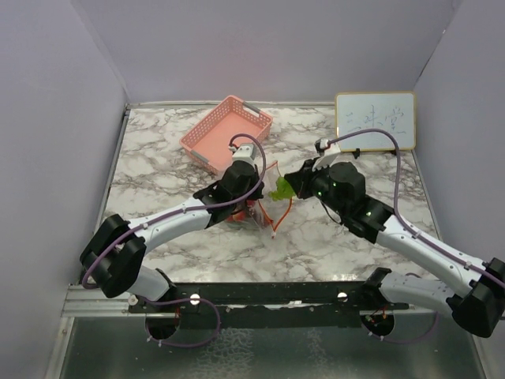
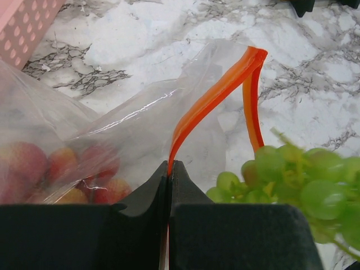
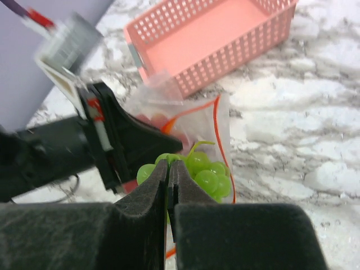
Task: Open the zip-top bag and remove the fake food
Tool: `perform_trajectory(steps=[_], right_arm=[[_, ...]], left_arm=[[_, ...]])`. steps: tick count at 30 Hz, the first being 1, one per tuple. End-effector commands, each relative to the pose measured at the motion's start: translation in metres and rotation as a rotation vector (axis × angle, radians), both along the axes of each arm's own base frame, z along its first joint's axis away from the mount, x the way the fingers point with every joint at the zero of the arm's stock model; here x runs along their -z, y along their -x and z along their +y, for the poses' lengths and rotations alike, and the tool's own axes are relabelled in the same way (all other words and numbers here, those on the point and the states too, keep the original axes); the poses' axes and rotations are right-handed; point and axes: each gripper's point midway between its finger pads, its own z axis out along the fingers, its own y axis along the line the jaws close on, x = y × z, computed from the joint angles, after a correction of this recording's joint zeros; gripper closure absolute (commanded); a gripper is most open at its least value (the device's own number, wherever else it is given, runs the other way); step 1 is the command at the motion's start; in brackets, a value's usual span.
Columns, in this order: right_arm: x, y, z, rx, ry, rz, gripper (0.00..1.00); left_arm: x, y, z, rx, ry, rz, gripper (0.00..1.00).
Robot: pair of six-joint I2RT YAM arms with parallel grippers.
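The zip-top bag point(image 1: 263, 207) stands at mid-table, see-through, its mouth gaping with the red-orange zip strip point(image 2: 216, 93) looping upward. My left gripper point(image 2: 170, 163) is shut on one side of that strip. Red round fake food point(image 2: 53, 169) lies inside the bag's lower part. My right gripper point(image 3: 169, 162) is shut on a green grape cluster point(image 3: 209, 172), held just at the bag's mouth; the same grape cluster point(image 2: 292, 177) hangs to the right of the strip in the left wrist view. In the top view the left gripper point(image 1: 254, 192) and right gripper point(image 1: 289, 186) face each other across the bag.
A pink mesh basket point(image 1: 207, 140) sits behind the bag at the back left, and its wall point(image 3: 236, 53) shows beyond the bag in the right wrist view. A small whiteboard point(image 1: 375, 120) leans at the back right. Grey walls enclose the marble table point(image 1: 331, 237).
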Motion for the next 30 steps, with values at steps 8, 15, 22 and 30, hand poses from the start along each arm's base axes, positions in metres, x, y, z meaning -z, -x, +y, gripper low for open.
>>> perform_trajectory(steps=[8,15,22,30], right_arm=[[-0.106,-0.051,0.029,0.028,-0.004,-0.212,0.99],[-0.116,-0.106,0.081,-0.043,0.009,-0.234,0.99],[-0.07,-0.174,0.124,-0.102,0.05,-0.19,0.99],[-0.014,-0.233,0.169,-0.181,0.119,-0.291,0.99]], left_arm=[[0.027,0.021,0.014,0.002,0.022,0.047,1.0],[0.019,0.029,0.025,-0.02,0.049,0.035,1.0],[0.015,0.035,0.032,-0.023,0.044,0.034,1.0],[0.016,0.042,0.039,-0.029,0.049,0.042,1.0]])
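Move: The right hand already holds the green grapes. The basket's middle lies about 28 cm ahead of that hand, 19 cm to its left and 18 cm below. The peaches in the bag lie 15 cm left, 3 cm ahead and 18 cm below. From the left hand, pinching the bag's orange rim, the peaches are some 8 cm left, about level fore-and-aft and 10 cm down; the basket's middle is 24 cm ahead, 12 cm left, 11 cm below. Forward and left in a high arc, the right hand carries the pinched grapes away from the bag towards the basket, some 25 cm across, rising about 10 cm, then sinking back to its starting height, fingers shut and tipped up about 10 degrees. The left hand keeps its pinch on the orange rim and draws it back and left about 5 cm, dipping and partly rising again. ##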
